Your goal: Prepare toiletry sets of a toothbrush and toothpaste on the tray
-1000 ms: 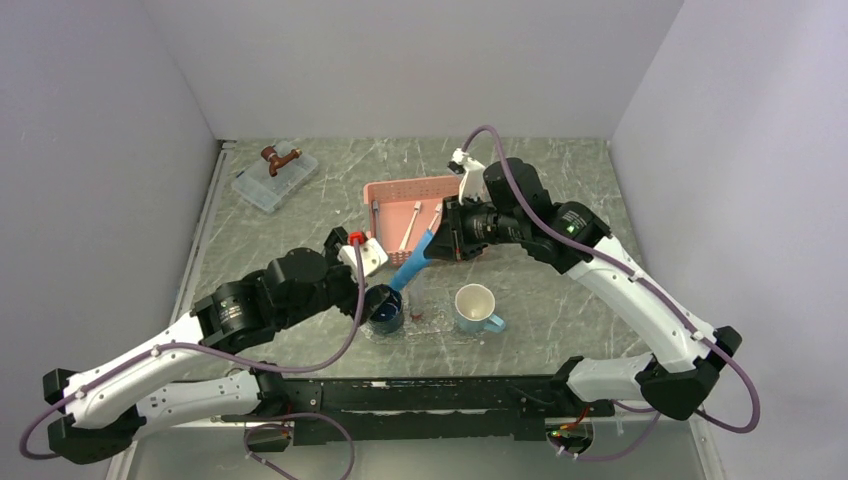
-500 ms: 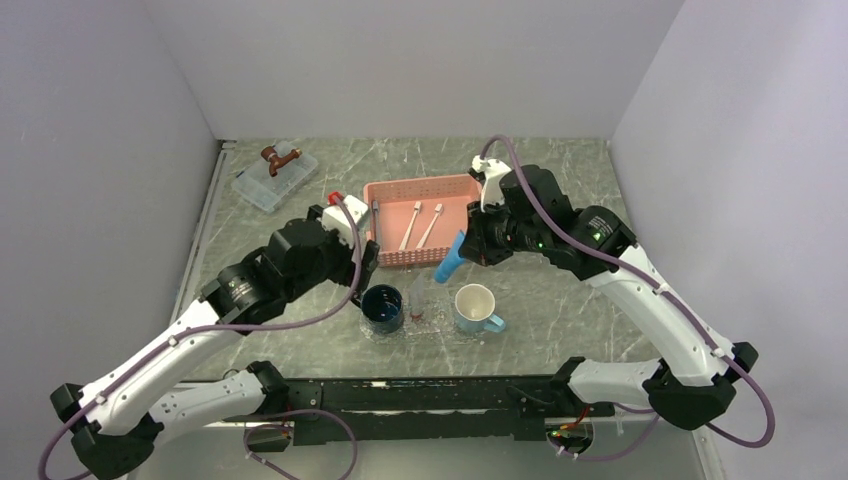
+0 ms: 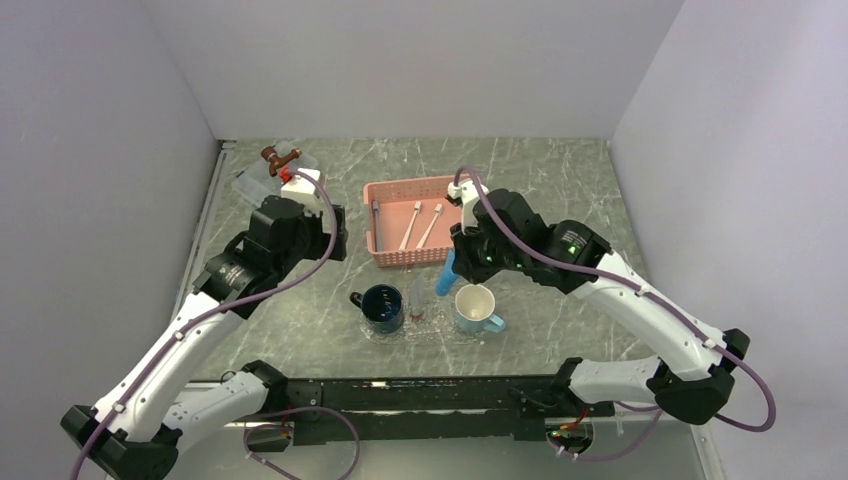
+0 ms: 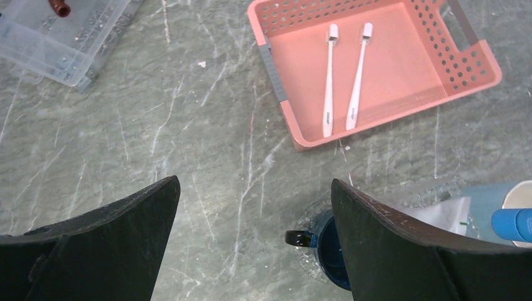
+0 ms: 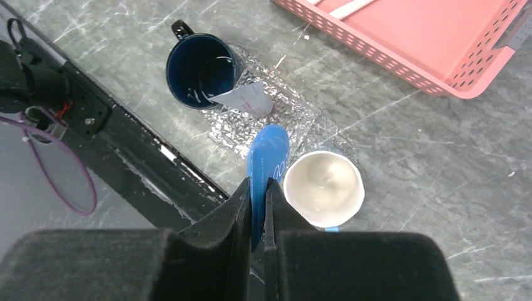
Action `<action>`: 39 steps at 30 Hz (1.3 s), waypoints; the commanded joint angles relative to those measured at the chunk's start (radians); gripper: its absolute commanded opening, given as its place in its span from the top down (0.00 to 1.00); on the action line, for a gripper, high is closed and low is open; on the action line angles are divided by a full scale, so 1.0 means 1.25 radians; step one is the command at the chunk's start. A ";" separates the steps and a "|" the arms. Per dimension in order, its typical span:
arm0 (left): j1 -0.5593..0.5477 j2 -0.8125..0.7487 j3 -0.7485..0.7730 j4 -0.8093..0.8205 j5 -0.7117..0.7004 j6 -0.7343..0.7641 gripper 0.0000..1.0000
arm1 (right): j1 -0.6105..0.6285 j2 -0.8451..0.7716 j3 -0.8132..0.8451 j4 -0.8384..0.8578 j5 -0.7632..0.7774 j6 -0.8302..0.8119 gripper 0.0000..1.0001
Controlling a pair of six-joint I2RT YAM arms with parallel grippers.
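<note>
My right gripper (image 3: 462, 258) (image 5: 258, 184) is shut on the flat end of a blue toothpaste tube (image 3: 446, 273) (image 5: 268, 149). The tube hangs over the clear bumpy tray (image 3: 425, 327) (image 5: 295, 119), next to the pale mug (image 3: 477, 307). A pale flat-ended thing stands on the tray beside the dark blue mug (image 3: 383, 308); I cannot tell what it is. Two whitish toothbrushes (image 3: 410, 226) (image 4: 329, 81) lie side by side in the pink basket (image 3: 385, 192) (image 4: 401, 69). My left gripper (image 3: 328, 232) (image 4: 254, 185) is open and empty, high over bare table left of the basket.
A clear lidded box (image 3: 262, 188) (image 4: 63, 37) with a brown item on it stands at the back left. Both mugs stand on the ends of the tray. The black mounting rail (image 5: 125, 138) runs along the near edge just below the tray.
My left gripper has moved back-left from over the dark blue mug. My right gripper has carried the blue tube from the basket's front down over the tray by the pale mug.
</note>
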 commanded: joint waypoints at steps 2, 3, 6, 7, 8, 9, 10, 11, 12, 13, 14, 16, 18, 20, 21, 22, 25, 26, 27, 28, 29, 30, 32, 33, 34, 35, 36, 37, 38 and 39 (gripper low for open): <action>0.032 -0.011 0.005 0.012 0.021 -0.025 0.03 | 0.025 0.005 -0.029 0.092 0.096 -0.007 1.00; 0.032 -0.012 0.004 0.014 0.023 -0.024 0.03 | 0.029 0.009 -0.035 0.097 0.105 -0.006 1.00; 0.037 -0.010 0.007 0.009 0.020 -0.020 0.03 | 0.038 0.019 -0.055 0.119 0.124 -0.004 1.00; 0.037 -0.010 0.008 0.009 0.020 -0.019 0.03 | 0.040 0.021 -0.061 0.128 0.126 -0.003 1.00; 0.038 -0.012 0.007 0.007 0.019 -0.019 0.03 | 0.041 0.021 -0.065 0.137 0.126 -0.002 1.00; 0.038 -0.013 0.006 0.008 0.022 -0.019 0.03 | 0.043 0.022 -0.070 0.145 0.125 -0.002 1.00; 0.039 -0.013 0.006 0.011 0.024 -0.018 0.03 | 0.043 0.023 -0.074 0.155 0.122 0.001 1.00; 0.039 -0.013 0.006 0.010 0.025 -0.017 0.03 | 0.043 0.026 -0.077 0.159 0.117 0.002 1.00; 0.041 -0.012 0.007 0.009 0.023 -0.016 0.03 | 0.044 0.031 -0.077 0.159 0.116 0.004 1.00; 0.041 -0.012 0.008 0.007 0.021 -0.015 0.03 | 0.045 0.037 -0.078 0.160 0.117 0.005 1.00; 0.042 -0.012 0.009 0.006 0.019 -0.014 0.03 | 0.047 0.039 -0.081 0.163 0.118 0.006 1.00; 0.043 -0.014 0.008 0.006 0.018 -0.013 0.03 | 0.051 0.042 -0.090 0.176 0.112 0.009 1.00; 0.044 -0.018 0.007 0.010 0.021 -0.015 0.03 | 0.052 0.046 -0.098 0.187 0.104 0.014 1.00; 0.047 -0.020 0.006 0.009 0.022 -0.015 0.03 | 0.053 0.051 -0.106 0.192 0.102 0.017 1.00; 0.047 -0.021 0.005 0.008 0.022 -0.014 0.03 | 0.055 0.051 -0.109 0.196 0.102 0.019 1.00; 0.048 -0.021 0.005 0.008 0.021 -0.015 0.03 | 0.055 0.051 -0.115 0.201 0.102 0.019 1.00; 0.049 -0.026 0.004 0.010 0.023 -0.015 0.03 | 0.055 0.058 -0.117 0.202 0.100 0.021 1.00; 0.048 -0.027 0.002 0.010 0.023 -0.015 0.03 | 0.056 0.058 -0.120 0.204 0.099 0.022 1.00; 0.049 -0.028 0.003 0.011 0.023 -0.016 0.03 | 0.056 0.057 -0.125 0.208 0.098 0.022 1.00; 0.049 -0.028 0.003 0.011 0.024 -0.016 0.03 | 0.056 0.057 -0.128 0.211 0.097 0.023 1.00; 0.050 -0.028 0.003 0.011 0.023 -0.015 0.03 | 0.057 0.059 -0.132 0.212 0.098 0.023 1.00; 0.050 -0.029 0.003 0.010 0.023 -0.016 0.03 | 0.057 0.060 -0.136 0.215 0.098 0.026 1.00; 0.050 -0.030 0.003 0.011 0.023 -0.016 0.03 | 0.057 0.062 -0.146 0.224 0.095 0.029 1.00; 0.051 -0.029 0.003 0.010 0.023 -0.016 0.03 | 0.058 0.063 -0.151 0.227 0.093 0.031 1.00; 0.051 -0.030 0.003 0.010 0.022 -0.016 0.03 | 0.059 0.064 -0.157 0.232 0.093 0.032 1.00; 0.052 -0.031 0.003 0.011 0.022 -0.016 0.03 | 0.060 0.065 -0.162 0.236 0.093 0.033 1.00; 0.051 -0.031 0.002 0.011 0.022 -0.016 0.03 | 0.060 0.066 -0.166 0.238 0.094 0.034 1.00; 0.052 -0.030 0.001 0.012 0.023 -0.016 0.03 | 0.061 0.068 -0.171 0.243 0.094 0.036 1.00; 0.051 -0.031 0.001 0.012 0.023 -0.017 0.03 | 0.061 0.069 -0.176 0.247 0.094 0.037 1.00; 0.051 -0.030 0.002 0.012 0.025 -0.017 0.03 | 0.061 0.071 -0.182 0.250 0.096 0.038 1.00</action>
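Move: My right hand still holds the blue toothpaste. The free strip of tray between the white tube and the light blue mug lies straight below it, some 25 cm down and about 3 cm left. The light blue mug stands about 5 cm to my right and 3 cm back, the white tube about 8 cm left, and the navy mug 14 cm left and 3 cm back. From my left hand that strip is about 20 cm right and 9 cm back. Keeping the blue toothpaste pinched at its upper end and hanging from my fingers, I lower my right hand about 7 cm towards the gap on the tray between the white tube and the light blue mug. On the way I ease some 3 cm left, with a small forward shift only early on. My wrist barely turns, and my fingers stay shut. ##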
